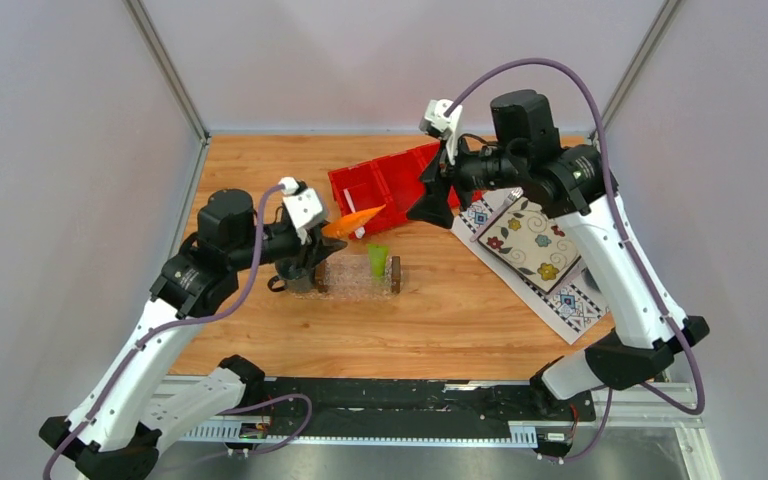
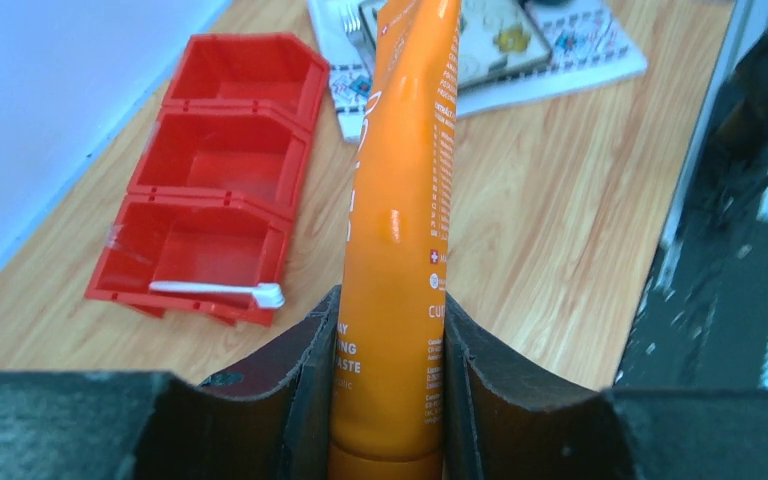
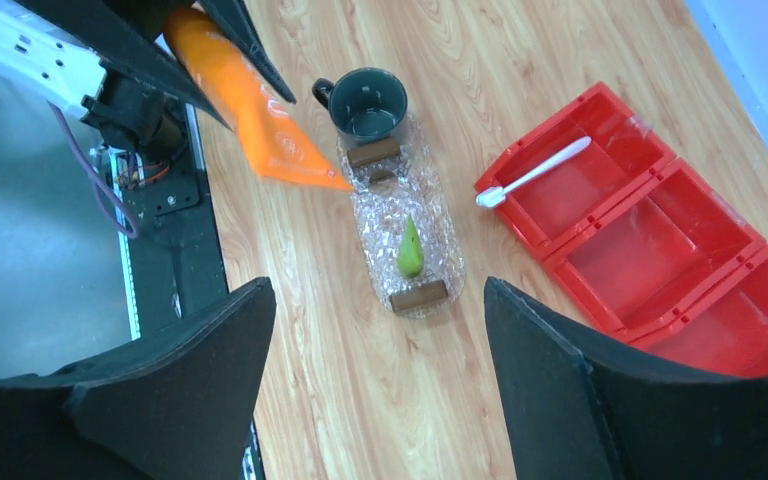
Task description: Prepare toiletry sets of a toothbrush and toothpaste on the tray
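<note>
My left gripper [image 2: 390, 325] is shut on the orange toothpaste tube [image 2: 405, 200] near its cap end and holds it in the air over the left end of the tray [image 1: 350, 277]. The lime green toothpaste tube [image 3: 411, 250] lies in the clear tray [image 3: 388, 205], near one brown handle. The white toothbrush [image 3: 535, 172] rests across the rim of the red bin's end compartment [image 2: 195, 245], head toward the table. My right gripper [image 3: 375, 290] hangs open and empty, high above the table near the bin [image 1: 390, 180].
A dark mug [image 3: 370, 105] stands touching the tray's left end, just under my left gripper [image 1: 312, 243]. The flower-patterned cloth [image 1: 535, 245] with a board on it lies at the right, below my right arm. The red bin's other two compartments are empty.
</note>
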`<state>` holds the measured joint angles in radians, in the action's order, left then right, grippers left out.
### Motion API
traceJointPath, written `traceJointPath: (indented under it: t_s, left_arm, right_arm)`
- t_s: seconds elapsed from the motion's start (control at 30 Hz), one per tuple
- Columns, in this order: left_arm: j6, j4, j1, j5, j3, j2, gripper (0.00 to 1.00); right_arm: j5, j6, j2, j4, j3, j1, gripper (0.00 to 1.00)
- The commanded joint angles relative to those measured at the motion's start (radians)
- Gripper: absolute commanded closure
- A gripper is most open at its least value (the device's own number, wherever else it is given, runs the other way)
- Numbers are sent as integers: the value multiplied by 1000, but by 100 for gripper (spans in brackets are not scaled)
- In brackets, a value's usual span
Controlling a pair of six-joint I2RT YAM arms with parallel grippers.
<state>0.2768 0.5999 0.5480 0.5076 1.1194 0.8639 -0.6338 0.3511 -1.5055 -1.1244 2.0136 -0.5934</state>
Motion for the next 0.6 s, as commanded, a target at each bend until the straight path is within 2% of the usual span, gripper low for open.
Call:
traceJointPath:
  t_s: [0.0,0.2,0.33,0.37,0.4,0.5,0.57]
  left_arm:
    - [-270,-221,-72,141,92,12,100]
    - [-653,-509,-140,264,106,50,100]
    - [-842,-707,-151,334,76,69,100]
    - [-884,-803,-151,342,44,70,100]
    - [-968,-857,-155,350,27,76,100]
    - [-1114,-1078,-157,370,-50,83,100]
    - [-1145,-1149,-157,373,-81,86,100]
  right_arm:
    - [-120,-73,88,228,-91,46,20]
    - [-282,-233,123,447,-219,69,19]
    - [-362,-342,140,609,-303,72,19]
    - [-377,-374,149,648,-335,72,19]
    - [-404,-401,151,729,-346,72,19]
    - [-452,-509,142,808,-337,72,19]
    - [-467,-560,131,827,-320,72,19]
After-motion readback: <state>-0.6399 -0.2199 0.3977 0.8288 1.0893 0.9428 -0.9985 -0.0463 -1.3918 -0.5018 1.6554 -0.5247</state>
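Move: The left hand grips the orange toothpaste and faces the open right gripper, about 19 cm to its right, 4 cm ahead and 7 cm higher. From the left hand, the green toothpaste on the bubble-wrapped tray lies some 12 cm ahead, 8 cm right and 29 cm below; the mug is 11 cm ahead and 10 cm left, equally low. From the right hand, the orange toothpaste lies 15 cm left, 2 cm back, 8 cm down. Keeping its grip on the orange toothpaste, the left hand sweeps up about 14 cm and drifts 3 cm right towards the open right gripper, rolling some 40 degrees so the fingers go from slightly down to slightly up and the free end tips upward. The right hand, wide open and empty, eases a few centimetres left and up to meet it, its fingers tilting up nearly level. ##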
